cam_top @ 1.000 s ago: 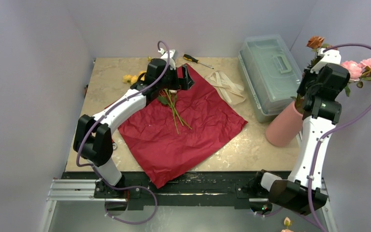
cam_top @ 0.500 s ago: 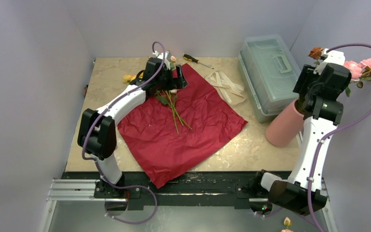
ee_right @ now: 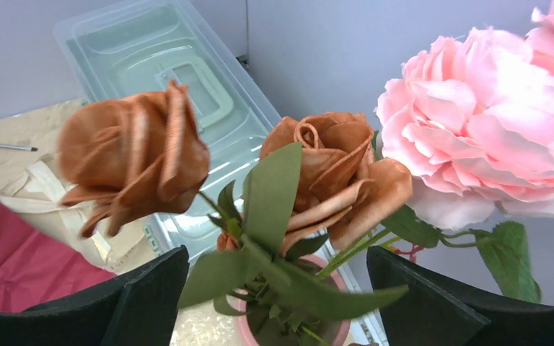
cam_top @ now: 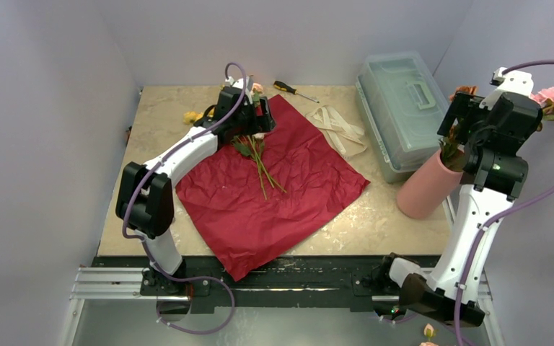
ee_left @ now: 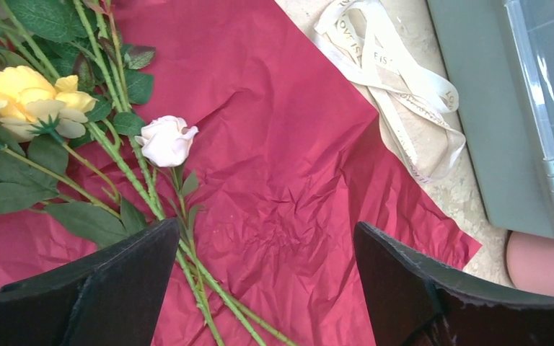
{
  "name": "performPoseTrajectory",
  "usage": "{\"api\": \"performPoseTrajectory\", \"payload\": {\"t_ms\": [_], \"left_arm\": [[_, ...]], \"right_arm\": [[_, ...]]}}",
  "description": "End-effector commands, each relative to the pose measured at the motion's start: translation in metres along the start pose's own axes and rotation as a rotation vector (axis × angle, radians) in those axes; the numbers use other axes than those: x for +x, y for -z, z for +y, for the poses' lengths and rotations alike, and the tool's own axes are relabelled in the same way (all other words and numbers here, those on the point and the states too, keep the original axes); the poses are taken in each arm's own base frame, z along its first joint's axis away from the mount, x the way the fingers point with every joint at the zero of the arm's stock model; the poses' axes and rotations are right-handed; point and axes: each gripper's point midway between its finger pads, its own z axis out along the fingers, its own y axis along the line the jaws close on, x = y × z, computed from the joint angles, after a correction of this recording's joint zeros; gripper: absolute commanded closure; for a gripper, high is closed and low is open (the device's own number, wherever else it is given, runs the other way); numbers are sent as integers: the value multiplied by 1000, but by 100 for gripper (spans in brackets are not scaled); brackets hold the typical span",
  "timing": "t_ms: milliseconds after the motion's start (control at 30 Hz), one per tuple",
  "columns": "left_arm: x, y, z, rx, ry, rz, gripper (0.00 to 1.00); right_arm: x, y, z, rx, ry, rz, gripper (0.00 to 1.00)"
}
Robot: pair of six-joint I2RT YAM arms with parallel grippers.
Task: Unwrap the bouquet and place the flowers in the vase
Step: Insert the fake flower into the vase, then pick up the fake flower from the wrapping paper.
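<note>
The bouquet is undone: its dark red paper (cam_top: 274, 194) lies spread flat and the cream ribbon (cam_top: 340, 128) lies off to the side. On the paper rest flowers, a yellow rose (ee_left: 29, 101) and a pale pink bud (ee_left: 166, 140) with long green stems (cam_top: 263, 166). My left gripper (cam_top: 258, 124) hangs open just above those stems (ee_left: 187, 267), holding nothing. The salmon vase (cam_top: 425, 189) at the right holds orange roses (ee_right: 332, 176) and pink blooms (ee_right: 483, 122). My right gripper (ee_right: 278, 288) stands open above the vase rim (ee_right: 244, 328), with leaves between its fingers.
A clear greenish box (cam_top: 400, 101) with a handle sits at the back right beside the vase. A screwdriver (cam_top: 293, 90) lies near the back wall. Yellow flower heads (cam_top: 193, 115) lie off the paper's left corner. Walls close in on both sides.
My right gripper has opened, let go of the orange roses in the vase, and lifted. My left gripper has lowered slightly over the stems.
</note>
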Motion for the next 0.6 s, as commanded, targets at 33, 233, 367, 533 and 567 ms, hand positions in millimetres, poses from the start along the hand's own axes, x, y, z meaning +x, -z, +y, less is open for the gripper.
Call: {"api": "performPoseTrajectory", "payload": {"t_ms": [33, 233, 367, 533, 567], "left_arm": [[-9, 9, 7, -41, -11, -42, 16], [-6, 3, 24, -113, -33, -49, 25], [-2, -7, 34, -153, -46, -45, 31], [8, -20, 50, -190, 9, -22, 44], [11, -23, 52, -186, 25, -18, 47]], "right_arm": [[-30, 35, 8, -73, 30, -91, 2], [-60, 48, 25, -184, 66, -149, 2], [-82, 47, 31, -227, 97, -166, 2], [-102, 47, 46, -291, 138, -206, 2], [-103, 46, 51, -305, 150, -206, 2]]}}
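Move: From the open left hand, the small white rose lies about 5 cm ahead, 2 cm left and 14 cm below. The cut stem ends are 13 cm back and 4 cm right, the yellow flowers 7 cm ahead and 14 cm left, and the ribbon 7 cm ahead and 24 cm right. From the open right hand, the vase is 3 cm back, 4 cm left and 27 cm down, the brown roses 5 cm ahead and 1 cm left, and the white rose 22 cm ahead and 49 cm left. Lower the left gripper about 3 cm while easing it 2–3 cm left towards the white rose, turning it slightly counter-clockwise and narrowing its wide-open fingers to a little over half. Meanwhile lift the empty, open right gripper some 10 cm clear of the vase and its flowers, drifting 4 cm left, its fingers tipping up and swinging counter-clockwise. ##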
